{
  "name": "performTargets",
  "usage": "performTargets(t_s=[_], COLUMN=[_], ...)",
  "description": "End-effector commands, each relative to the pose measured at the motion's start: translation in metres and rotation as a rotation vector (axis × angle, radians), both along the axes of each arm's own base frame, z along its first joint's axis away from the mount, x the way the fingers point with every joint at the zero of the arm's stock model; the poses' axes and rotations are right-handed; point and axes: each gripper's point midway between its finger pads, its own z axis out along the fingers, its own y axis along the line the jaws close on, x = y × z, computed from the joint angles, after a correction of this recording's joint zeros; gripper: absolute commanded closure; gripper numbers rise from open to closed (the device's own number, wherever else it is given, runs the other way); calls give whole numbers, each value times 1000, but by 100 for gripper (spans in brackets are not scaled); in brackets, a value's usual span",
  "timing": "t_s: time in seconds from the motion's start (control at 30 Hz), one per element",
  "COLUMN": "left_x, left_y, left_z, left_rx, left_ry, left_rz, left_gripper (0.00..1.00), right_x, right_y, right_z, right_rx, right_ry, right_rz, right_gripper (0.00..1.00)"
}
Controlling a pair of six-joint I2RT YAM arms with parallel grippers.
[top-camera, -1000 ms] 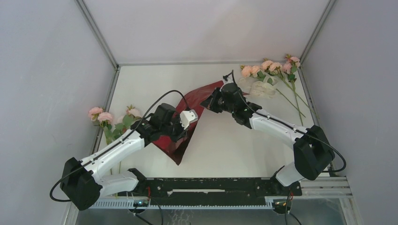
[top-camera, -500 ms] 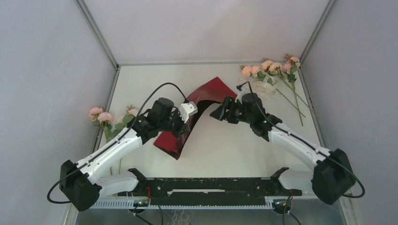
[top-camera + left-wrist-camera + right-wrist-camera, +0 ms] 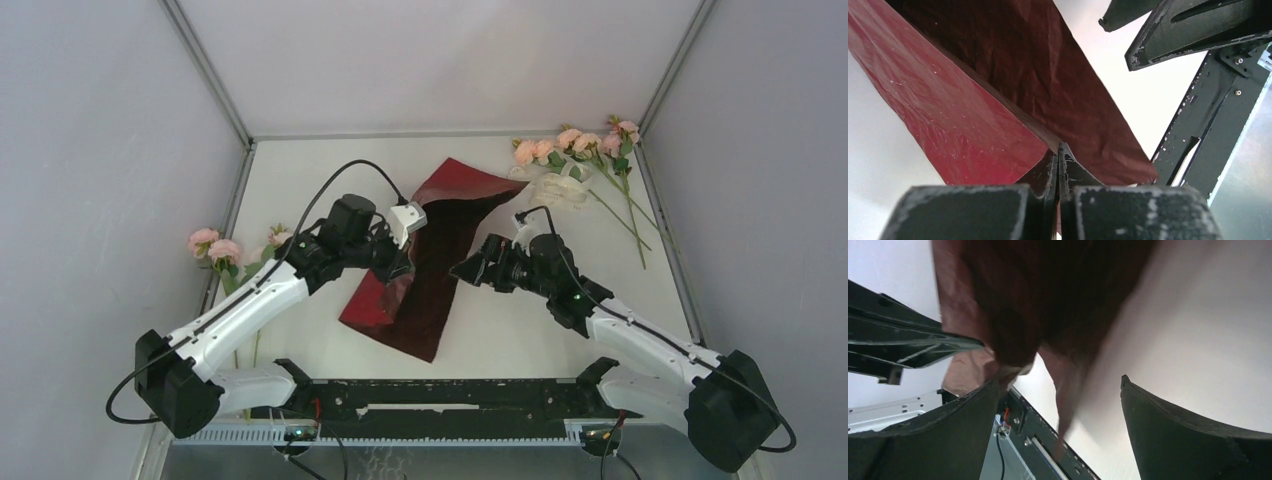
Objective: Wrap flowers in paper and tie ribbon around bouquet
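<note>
The red paper (image 3: pixel 440 255) lies partly unfolded across the middle of the table, its left part raised. My left gripper (image 3: pixel 397 268) is shut on a fold of the paper (image 3: pixel 998 90), pinched flat at the fingertips (image 3: pixel 1058 150). My right gripper (image 3: pixel 466 271) hovers open at the paper's right edge. In the right wrist view the blurred paper (image 3: pixel 1038 300) hangs ahead of the wide-open right gripper (image 3: pixel 1058 382), with a loose strip dangling between the fingers. Pink flowers (image 3: pixel 575 145) lie at the back right and more flowers (image 3: pixel 228 250) at the left. The cream ribbon (image 3: pixel 560 190) sits by the back-right flowers.
Grey enclosure walls (image 3: pixel 120 200) close in on the left, right and back. The black base rail (image 3: pixel 450 395) runs along the near edge. Long green stems (image 3: pixel 625 215) stretch toward the right wall.
My right gripper has opened, let go of the paper and pulled back toward the near side. The paper has dropped and spread out. My left gripper has shut on its fold.
</note>
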Motion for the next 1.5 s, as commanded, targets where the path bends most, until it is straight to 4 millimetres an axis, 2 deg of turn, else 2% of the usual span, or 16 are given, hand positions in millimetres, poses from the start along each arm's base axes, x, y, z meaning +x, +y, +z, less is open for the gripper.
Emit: performTargets(t_s=[0.0, 0.1, 0.17, 0.4, 0.47, 0.6, 0.67, 0.77, 1.03, 1.07, 1.17, 1.27, 1.3, 1.37, 1.47], left_x=[2, 0, -1, 1, 4, 12, 17, 22, 21, 22, 25, 41, 48, 67, 93], left_y=[-8, -7, -7, -1, 2, 12, 17, 22, 19, 20, 27, 52, 63, 91, 137], left_z=[24, 31, 36, 42, 42, 50, 54, 55, 54, 55, 61, 69, 71, 72, 65], left_rx=[-51, -67, -74, -75, -69, -81, -91, -88, -90, -90, -107, -106, -101, -79, -3], left_ry=[-23, -39, -49, -69, -69, -75, -81, -93, -75, -77, -64, -90, -104, -135, -169], left_rz=[-6, -12, -17, -9, 4, 33, 50, 61, 46, 48, 67, 142, 178, 274, 419], left_gripper=[100, 100, 100, 100, 100, 100, 100, 100, 100, 100, 100, 100, 100, 100, 100], right_x=[29, 51, 62, 82, 87, 101, 106, 113, 138, 141, 150, 153, 153, 148, 130], right_y=[13, 1, -4, -11, -23, -63, -73, -68, -19, -15, -8, -14, -17, -24, -42], right_z=[27, -2, -17, -48, -56, -73, -85, -95, -110, -111, -106, -98, -95, -86, -79], right_rx=[98, 57, 48, -15, -43, -97, -114, -112, 2, 18, 55, 26, 3, -56, -202], right_ry=[-76, -3, 35, 85, 102, 156, 184, 214, 258, 258, 235, 202, 189, 157, 144], right_rz=[-61, -153, -174, -184, -221, -329, -339, -288, -155, -147, -137, -153, -155, -156, -180], right_gripper=[1, 4, 10, 17, 16, 13, 12, 11, 17, 23, 56, 92, 100, 100, 100])
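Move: The right hand, open and empty, has its next grip on the paper's right edge roughly 12 cm ahead, level sideways and some 12 cm below. The paper's near corner is about 12 cm back and 8 cm left of that hand, and the ribbon is 27 cm ahead and 19 cm right. The left hand holds the folded-over flap; the bare table it goes towards is about 10 cm ahead, 14 cm left and 17 cm below. Send the open right gripper forward and down about 13 cm, swinging right and then back left on the way while tipping it some 15 degrees further down, and close it to pinch the paper's right edge. Keep the left fingers shut on the flap; after a slow start draw it left and forward, slightly up, away from the right edge, quickening and turning counter-clockwise. ##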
